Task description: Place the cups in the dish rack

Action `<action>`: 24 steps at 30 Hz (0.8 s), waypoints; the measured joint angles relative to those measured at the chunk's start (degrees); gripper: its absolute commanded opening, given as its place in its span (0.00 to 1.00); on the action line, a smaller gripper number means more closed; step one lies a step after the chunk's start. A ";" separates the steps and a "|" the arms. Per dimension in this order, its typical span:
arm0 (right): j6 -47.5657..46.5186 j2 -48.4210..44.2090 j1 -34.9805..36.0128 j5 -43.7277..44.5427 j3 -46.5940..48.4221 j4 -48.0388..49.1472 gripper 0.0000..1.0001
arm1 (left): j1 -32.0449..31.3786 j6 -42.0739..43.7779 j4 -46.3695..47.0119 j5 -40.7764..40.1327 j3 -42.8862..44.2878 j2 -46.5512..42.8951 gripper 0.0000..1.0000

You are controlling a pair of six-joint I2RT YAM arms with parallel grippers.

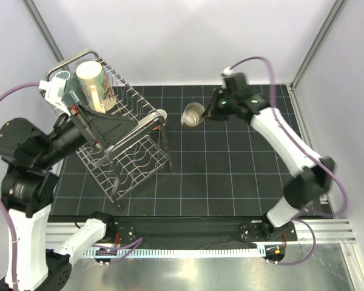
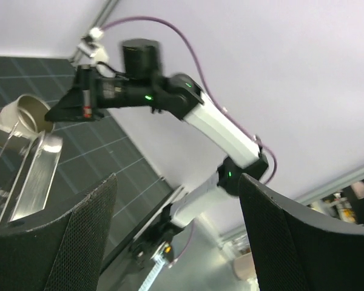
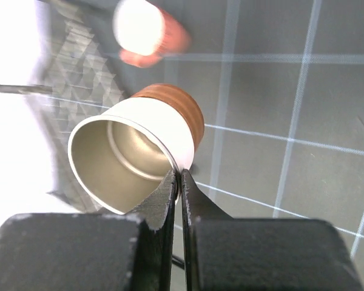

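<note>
My right gripper (image 3: 181,177) is shut on the rim of the small brown-based cup (image 3: 142,142), which it holds tilted above the black mat; the same cup (image 1: 193,114) hangs just right of the dish rack (image 1: 136,160). A large cream mug (image 1: 97,88) sits in the rack's far end, with a grey-teal tumbler (image 1: 63,80) beside it. A salmon-pink mug (image 1: 162,114) sits at the rack's right edge, blurred in the right wrist view as the pink mug (image 3: 148,30). My left gripper (image 1: 150,125) hovers over the rack, open and empty, its fingers (image 2: 79,236) wide apart.
The wire rack stands slanted on the left of the gridded black mat (image 1: 230,170). My left arm lies across the rack. A metal rack part (image 2: 30,182) shows by the left fingers. White walls and frame posts (image 1: 312,42) enclose the table.
</note>
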 measured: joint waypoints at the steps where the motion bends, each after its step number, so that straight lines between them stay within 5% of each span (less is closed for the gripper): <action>1: 0.09 -4.35 -0.59 -1.18 -1.29 1.18 0.04 | -0.02 -1.46 1.99 0.44 -0.79 0.31 0.79; 12: 7.10 -39.95 -3.10 -14.38 -22.71 25.20 0.04 | -1.16 -21.59 28.06 2.03 -9.38 6.73 0.84; 14: 8.98 -44.65 -3.10 -14.73 -27.19 31.50 0.04 | -3.17 -23.52 30.75 0.85 -9.62 8.20 0.87; 15: 9.73 -46.95 -3.08 -14.47 -29.73 35.45 0.04 | -4.85 -24.22 32.02 -0.46 -9.75 8.81 0.99; 24: 13.73 -51.91 -0.63 -10.14 -35.36 53.51 0.04 | -20.11 -25.79 41.46 -7.89 -9.79 15.89 1.00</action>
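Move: The right hand already pinches the steel-lined cup by its rim, its middle about 5 cm left of the fingers. It goes to the left gripper, some 23 cm back, 19 cm left and 30 cm higher; the small red cup stands about 7 cm ahead, 18 cm left and 20 cm below. From the left hand, the steel-lined cup is roughly 23 cm ahead, 14 cm right and 31 cm below; the floral mug is 24 cm ahead, 13 cm left, 17 cm lower. Up and back swings the right hand, rising about 26 cm and drawing back some 17 while its wrist tips up from steeply downward to about level, turning the held cup's base towards the left gripper. The left hand first goes forward and slightly right, then mainly right towards the cup, some 11 cm rightward in all, rolling its left side down and spreading its fingers fully; it stops short of the base. ##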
